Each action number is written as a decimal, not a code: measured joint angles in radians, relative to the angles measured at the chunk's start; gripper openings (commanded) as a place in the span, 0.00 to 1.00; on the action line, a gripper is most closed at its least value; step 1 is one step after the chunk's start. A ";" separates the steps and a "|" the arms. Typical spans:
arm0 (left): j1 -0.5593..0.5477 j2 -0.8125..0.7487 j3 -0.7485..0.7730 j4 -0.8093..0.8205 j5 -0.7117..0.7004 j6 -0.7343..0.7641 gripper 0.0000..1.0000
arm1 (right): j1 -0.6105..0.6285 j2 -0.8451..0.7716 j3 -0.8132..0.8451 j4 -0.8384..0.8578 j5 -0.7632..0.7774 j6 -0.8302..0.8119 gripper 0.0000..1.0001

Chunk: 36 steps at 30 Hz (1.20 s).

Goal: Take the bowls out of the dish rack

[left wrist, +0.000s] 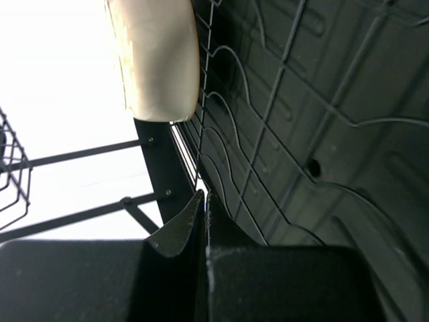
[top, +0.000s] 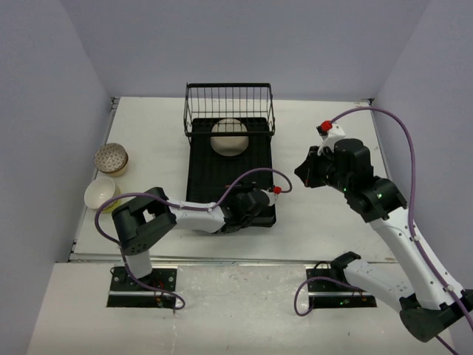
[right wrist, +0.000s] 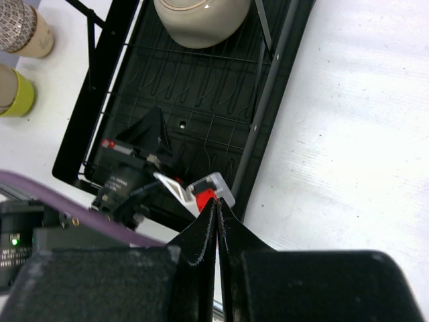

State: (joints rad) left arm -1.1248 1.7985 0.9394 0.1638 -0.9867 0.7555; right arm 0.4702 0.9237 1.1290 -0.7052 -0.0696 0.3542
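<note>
The black dish rack (top: 198,177) lies mid-table, its wire basket (top: 229,100) at the far end. One large cream bowl (top: 230,137) stands tilted in it by the basket; it also shows in the left wrist view (left wrist: 157,60) and the right wrist view (right wrist: 201,20). A net-patterned bowl (top: 111,157) and a cream bowl (top: 100,192) nested in a lime-yellow one (top: 111,206) stand on the table at the left. My left gripper (top: 240,203) is shut and empty, low over the rack's near end (left wrist: 204,198). My right gripper (top: 300,171) is shut and empty, raised right of the rack (right wrist: 216,204).
The white table (top: 325,140) is walled at the back and both sides. The net-patterned bowl (right wrist: 17,27) and lime-yellow bowl (right wrist: 17,94) sit near the table's left edge. The left arm's purple cable (top: 244,181) loops over the rack's near end.
</note>
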 measured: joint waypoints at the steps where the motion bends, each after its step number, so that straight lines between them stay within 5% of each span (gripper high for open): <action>1: 0.014 -0.002 -0.012 0.025 0.014 0.019 0.00 | 0.000 0.005 0.007 -0.008 -0.001 -0.005 0.00; 19: 0.198 -0.107 -0.168 0.500 0.154 0.354 0.00 | -0.039 0.030 0.050 -0.015 -0.037 -0.006 0.00; 36: 0.289 0.063 -0.139 0.785 0.281 0.570 0.00 | -0.068 0.051 0.077 -0.021 -0.044 -0.007 0.00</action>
State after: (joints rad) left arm -0.8356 1.8614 0.8005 0.9489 -0.7055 1.3251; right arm 0.4023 0.9752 1.2057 -0.7258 -0.1139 0.3473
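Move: The last bowl stands about 14 cm ahead of the left hand and 3 cm to its left, roughly level with it. The raised wire shelf is some 18 cm ahead, 3 cm left and 10 cm higher; the rack's right wall lies 9 cm right, 2 cm ahead and slightly lower. From the right hand the bowl is about 20 cm ahead, 16 cm left and 18 cm below. The left hand, fingers still shut, reaches about 9 cm forward towards the bowl, drifting left, rising, tipping up 15 degrees. ##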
